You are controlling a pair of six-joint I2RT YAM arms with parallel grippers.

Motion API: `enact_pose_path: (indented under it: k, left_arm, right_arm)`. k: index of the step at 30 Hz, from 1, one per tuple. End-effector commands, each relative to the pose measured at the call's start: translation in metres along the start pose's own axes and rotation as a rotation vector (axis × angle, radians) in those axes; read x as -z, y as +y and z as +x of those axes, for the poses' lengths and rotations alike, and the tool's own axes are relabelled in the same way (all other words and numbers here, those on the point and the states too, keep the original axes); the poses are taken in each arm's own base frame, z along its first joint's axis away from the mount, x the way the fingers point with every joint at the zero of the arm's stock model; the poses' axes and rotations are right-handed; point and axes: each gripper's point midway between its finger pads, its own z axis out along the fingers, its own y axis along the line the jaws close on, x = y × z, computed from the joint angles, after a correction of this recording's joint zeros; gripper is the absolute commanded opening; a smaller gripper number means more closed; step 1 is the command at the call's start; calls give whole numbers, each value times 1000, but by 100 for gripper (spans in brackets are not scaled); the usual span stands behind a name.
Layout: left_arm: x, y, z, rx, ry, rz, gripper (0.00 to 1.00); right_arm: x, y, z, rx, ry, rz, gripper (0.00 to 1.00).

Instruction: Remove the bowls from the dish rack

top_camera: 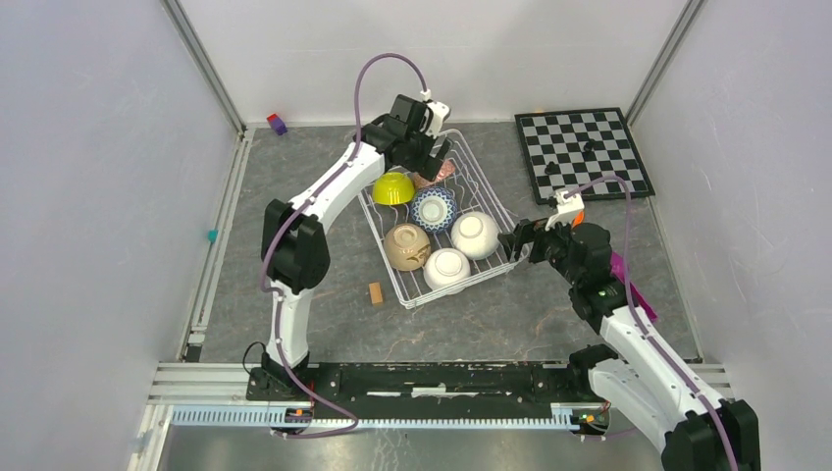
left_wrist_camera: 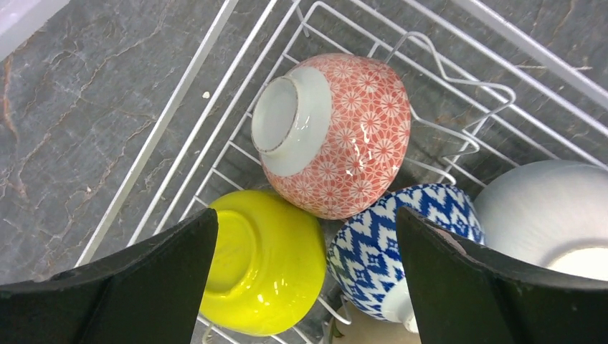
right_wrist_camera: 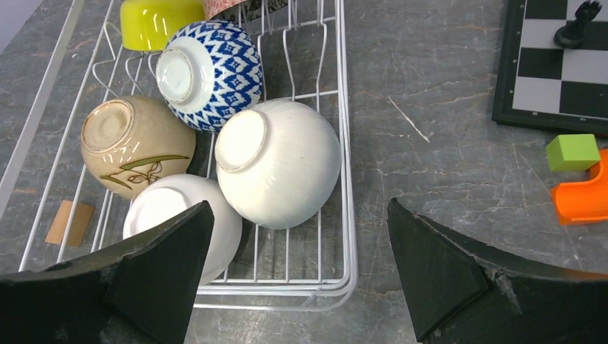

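The white wire dish rack [top_camera: 461, 285] lies mid-table and holds several upside-down bowls: lime-yellow [top_camera: 393, 187], red-speckled [top_camera: 439, 174], blue-and-white [top_camera: 434, 208], tan [top_camera: 406, 246] and two white [top_camera: 475, 235] [top_camera: 446, 269]. My left gripper [top_camera: 429, 157] hovers open over the rack's far end; in its wrist view the left gripper [left_wrist_camera: 306, 215] has the red-speckled bowl [left_wrist_camera: 337, 132], lime-yellow bowl [left_wrist_camera: 265, 261] and blue-and-white bowl [left_wrist_camera: 391, 244] below it. My right gripper [top_camera: 517, 238] stands open at the rack's right rim, empty. In its own view the right gripper [right_wrist_camera: 299, 203] is just short of a white bowl [right_wrist_camera: 279, 161].
A black-and-white chessboard [top_camera: 581, 152] with a few pieces lies at the far right. A small wooden block [top_camera: 375, 292] sits left of the rack, a purple block [top_camera: 278, 124] by the back wall. A green cube [right_wrist_camera: 572, 152] and an orange piece [right_wrist_camera: 584, 193] lie right of the rack.
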Motion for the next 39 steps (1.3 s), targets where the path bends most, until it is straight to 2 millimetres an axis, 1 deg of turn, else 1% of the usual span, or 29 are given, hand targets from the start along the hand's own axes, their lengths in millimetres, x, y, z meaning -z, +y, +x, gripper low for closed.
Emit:
enact_pose_path:
  k: [1,6,9,12,20,23,25,26,29,32,33,39]
  left_arm:
    - [-8,4,-13,-135,-20,29,100]
    - [-24,-2,-22,-141,-20,72,100]
    - [-28,-12,-24,-144,-27,119,100]
    - [-34,-20,-19,-153,-17,149,100]
    - [-51,-32,-3,-196,22,199,100]
    - [-56,-30,-1,-200,28,189,100]
    - [-55,-29,-5,-206,21,182,100]
    - [-55,-29,-6,-206,17,180,98]
    - [-52,-27,-13,-208,1,173,88]
    - [-49,-26,-18,-209,-11,157,71]
    - [-47,-24,-21,-197,-15,146,68]
    - [-32,-22,-37,-184,-60,133,57]
  right_arm:
    - [6,-2,-5,53,-38,11,98]
    - [8,0,-7,60,-57,-2,98]
    - [6,1,-6,59,-47,-12,98]
    - [5,2,-7,60,-45,-16,98]
    - [3,2,-7,60,-40,-17,98]
    - [2,2,-8,59,-40,-16,98]
    - [1,2,-8,58,-39,-15,98]
    - [1,2,-7,60,-38,-16,98]
    - [1,1,-8,59,-38,-10,98]
    - [0,0,-7,58,-33,-8,98]
    - [0,1,-7,58,-30,-8,98]
    - [0,-3,-5,58,-23,9,98]
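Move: The red patterned bowl lies about 3 cm ahead of the left hand, 4 cm to its right and some 6 cm below. The yellow bowl is level with the hand, 4 cm to its left; the blue bowl is 4 cm back and 4 cm right, both roughly 8 cm below. From the right hand the red bowl is about 15 cm ahead, 14 cm left and 7 cm below. The left hand sinks about 5 cm, shifting right and slightly forward, then pinches the red bowl across foot and rim. ##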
